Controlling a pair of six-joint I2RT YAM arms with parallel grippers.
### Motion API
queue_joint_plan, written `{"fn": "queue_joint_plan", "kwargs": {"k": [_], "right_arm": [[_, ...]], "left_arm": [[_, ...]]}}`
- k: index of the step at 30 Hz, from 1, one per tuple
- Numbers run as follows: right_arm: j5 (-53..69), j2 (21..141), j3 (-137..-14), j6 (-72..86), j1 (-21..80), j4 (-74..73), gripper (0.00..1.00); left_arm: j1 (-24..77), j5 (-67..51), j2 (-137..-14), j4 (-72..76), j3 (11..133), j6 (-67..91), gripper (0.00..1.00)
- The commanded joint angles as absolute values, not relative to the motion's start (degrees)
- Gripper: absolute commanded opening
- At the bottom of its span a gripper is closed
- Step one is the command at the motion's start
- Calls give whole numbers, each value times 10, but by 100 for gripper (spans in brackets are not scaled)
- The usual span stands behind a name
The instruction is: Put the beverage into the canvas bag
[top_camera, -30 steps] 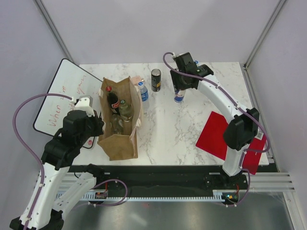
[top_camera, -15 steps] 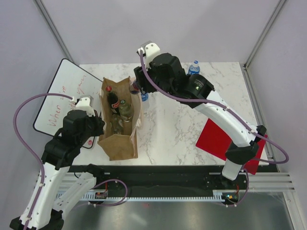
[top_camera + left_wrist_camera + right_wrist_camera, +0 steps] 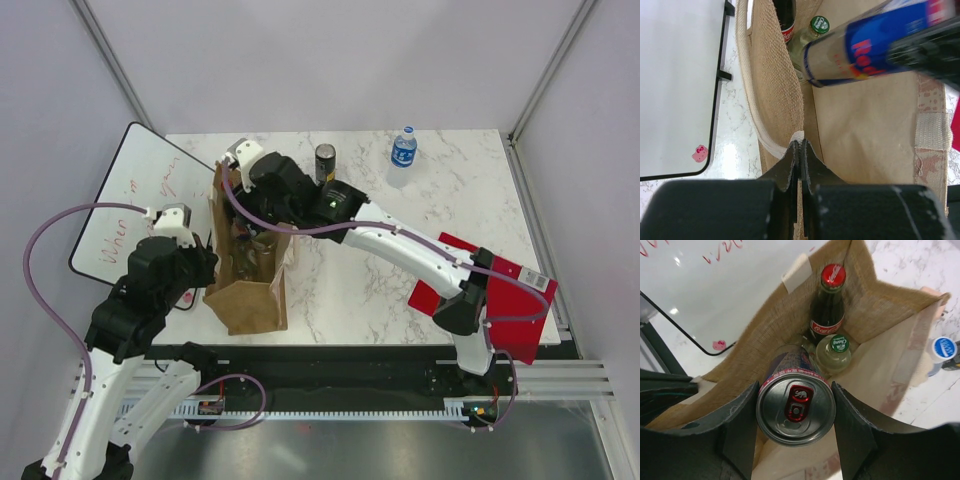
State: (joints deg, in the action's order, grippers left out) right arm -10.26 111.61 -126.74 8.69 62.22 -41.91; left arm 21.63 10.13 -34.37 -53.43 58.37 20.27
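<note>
The canvas bag (image 3: 250, 295) stands upright at the table's left front, its mouth open. My right gripper (image 3: 262, 195) hangs over that mouth, shut on a blue-and-silver beverage can (image 3: 796, 410) that it holds by the sides, tab end toward the camera, lower end inside the bag (image 3: 790, 315). From the left wrist the can (image 3: 865, 45) crosses above the bag's inner wall (image 3: 865, 125). My left gripper (image 3: 800, 146) is shut on the bag's near rim, by the white handle strap (image 3: 752, 125). A cola bottle (image 3: 827, 310) and a green-capped bottle (image 3: 836, 352) stand inside.
A black can (image 3: 325, 163) and a blue-labelled water bottle (image 3: 403, 148) stand at the back of the marble table (image 3: 360, 270). A whiteboard (image 3: 125, 200) lies to the left of the bag, a red sheet (image 3: 450, 285) at the right front. A small blue-capped bottle (image 3: 943, 349) stands beside the bag.
My right arm has swung left from mid-table with the can and now holds it in the bag's mouth. My left gripper has kept its hold on the rim.
</note>
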Motion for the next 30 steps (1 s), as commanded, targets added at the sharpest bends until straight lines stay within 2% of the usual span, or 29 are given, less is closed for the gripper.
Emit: {"fn": "queue_joint_plan", "kwargs": {"k": [1, 12, 30], "right_arm": [[-92, 1135, -1274, 91, 619, -353, 0], [-72, 1201, -1239, 104, 620, -321, 0], [-156, 1299, -1287, 99, 626, -299, 0]], "left_arm": [[217, 96, -339, -516, 583, 222, 2], [217, 105, -336, -520, 591, 219, 2], [217, 100, -331, -523, 588, 221, 2]]}}
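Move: The right gripper already holds the can at the canvas bag's mouth; the bag's middle is about 5 cm ahead, roughly level sideways and 13 cm below. The cola bottle stands 11 cm ahead and 2 cm left; the green-capped bottle is 8 cm ahead and 2 cm right. Outside the bag, the water bottle is 14 cm ahead and 11 cm right. From the left gripper, at the bag's left rim, the bag's middle is 8 cm ahead, 9 cm right, 7 cm below. Sink the right gripper quickly, about 14 cm down into the bag, drifting left towards its left wall and tipping the fingers some 10 degrees steeper. Once down, stop sinking and ease the can a couple of centimetres forward, towards the cola bottle, without opening the fingers. Keep the left gripper still and shut on the left rim. ##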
